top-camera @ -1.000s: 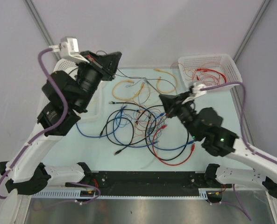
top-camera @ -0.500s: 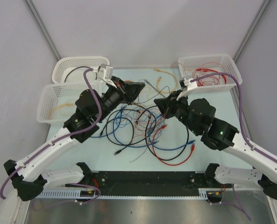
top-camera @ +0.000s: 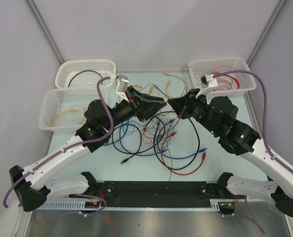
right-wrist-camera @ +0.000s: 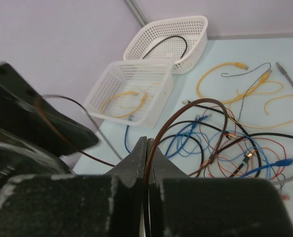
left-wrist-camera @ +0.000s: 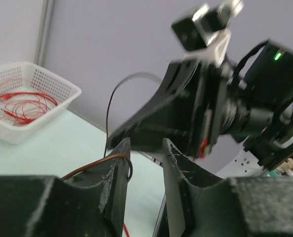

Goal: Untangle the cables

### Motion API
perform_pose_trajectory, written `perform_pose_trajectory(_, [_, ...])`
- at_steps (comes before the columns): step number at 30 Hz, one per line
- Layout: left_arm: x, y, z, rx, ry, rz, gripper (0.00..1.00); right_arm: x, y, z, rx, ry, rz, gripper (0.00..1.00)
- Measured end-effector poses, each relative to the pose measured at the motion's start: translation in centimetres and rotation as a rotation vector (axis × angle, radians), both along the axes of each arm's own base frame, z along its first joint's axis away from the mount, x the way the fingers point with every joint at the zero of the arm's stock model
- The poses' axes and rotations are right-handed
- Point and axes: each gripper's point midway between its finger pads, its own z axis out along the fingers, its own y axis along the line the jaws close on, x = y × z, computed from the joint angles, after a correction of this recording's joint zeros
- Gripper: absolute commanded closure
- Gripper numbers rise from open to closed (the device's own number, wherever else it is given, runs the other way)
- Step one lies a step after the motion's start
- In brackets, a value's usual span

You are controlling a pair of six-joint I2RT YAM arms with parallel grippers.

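The cables [top-camera: 146, 134] lie tangled at the table's middle: black, blue, red and thin orange wires. They also show in the right wrist view [right-wrist-camera: 220, 143]. My right gripper [top-camera: 172, 103] [right-wrist-camera: 146, 140] is shut on a thin brown wire [right-wrist-camera: 208, 100] that arcs up and down into the tangle. My left gripper [top-camera: 159, 104] [left-wrist-camera: 146, 143] is tip to tip with the right one, above the tangle's far edge. Its jaws stand apart, and the brown wire [left-wrist-camera: 94, 163] loops over its left finger [left-wrist-camera: 117, 168].
Two white baskets stand at the back left: one [top-camera: 84, 65] holds a black cable, one [top-camera: 48, 98] holds yellow cables. A white basket [top-camera: 218, 62] at the back right holds red wires. Loose yellow cables [top-camera: 169, 88] lie at the back middle.
My left arm has swung from over the left baskets to the middle, up to the right gripper. My right gripper has stayed about where it was with the brown wire.
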Motion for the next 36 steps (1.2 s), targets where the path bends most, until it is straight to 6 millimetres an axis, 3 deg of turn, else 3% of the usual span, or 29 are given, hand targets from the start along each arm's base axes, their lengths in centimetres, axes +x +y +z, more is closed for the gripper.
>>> perform_pose_trajectory(4, [-0.4,-0.6,-3.3,0.045,0.0,-0.039,0.56,-0.2,-0.5,2.3,0.064,0.002,0.007,1.0])
perform_pose_trajectory(9, [-1.5,-0.8,-6.8,0.083,-0.057,-0.071,0.39,-0.5,-0.6,3.3,0.113,0.024,0.017,1.0])
perform_pose_trajectory(12, [-2.6,-1.0,-6.5,0.072,-0.121,-0.092,0.24,-0.5,-0.5,3.1,0.122,0.046,0.022,1.0])
perform_pose_trajectory(13, [-2.9,-1.0,-6.2,0.064,-0.145,-0.097,0.12,-0.5,-0.5,3.0,0.123,0.054,0.025,1.0])
perform_pose_trajectory(16, [-3.7,-1.0,-5.2,0.034,-0.215,-0.107,0.0,-0.4,-0.2,3.0,0.131,0.069,0.03,1.0])
perform_pose_trajectory(24, [-3.3,-1.1,-5.7,0.034,-0.253,-0.075,0.0,-1.2,0.4,3.6,0.172,0.098,0.078,1.0])
perform_pose_trajectory(36, [0.7,-2.8,-10.9,0.146,-0.184,0.039,0.01,-3.8,2.3,5.4,0.266,0.146,0.231,1.0])
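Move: Just to the left hand's right, the thin brown cable is still pinched in the shut right fingers, about 6 cm right of the left hand and 3 cm ahead, nearly level. The cable pile lies some 17 cm ahead of the left hand, 3 cm left and 40 cm below. From the right hand, the pile is about 14 cm ahead, 9 cm left and 37 cm below; the red plug is 3 cm ahead, 14 cm right, equally low. Dropping away beneath the right hand, the left hand spreads its part-open fingers fully and sinks about 11 cm beside the hanging brown cable, first easing back 4 cm, then returning forward and slightly right, with a small roll. The right hand keeps its pinch on the cable, rising about 5 cm, then also drawing back 4 cm while rolling and swinging leftward some 15 degrees. ##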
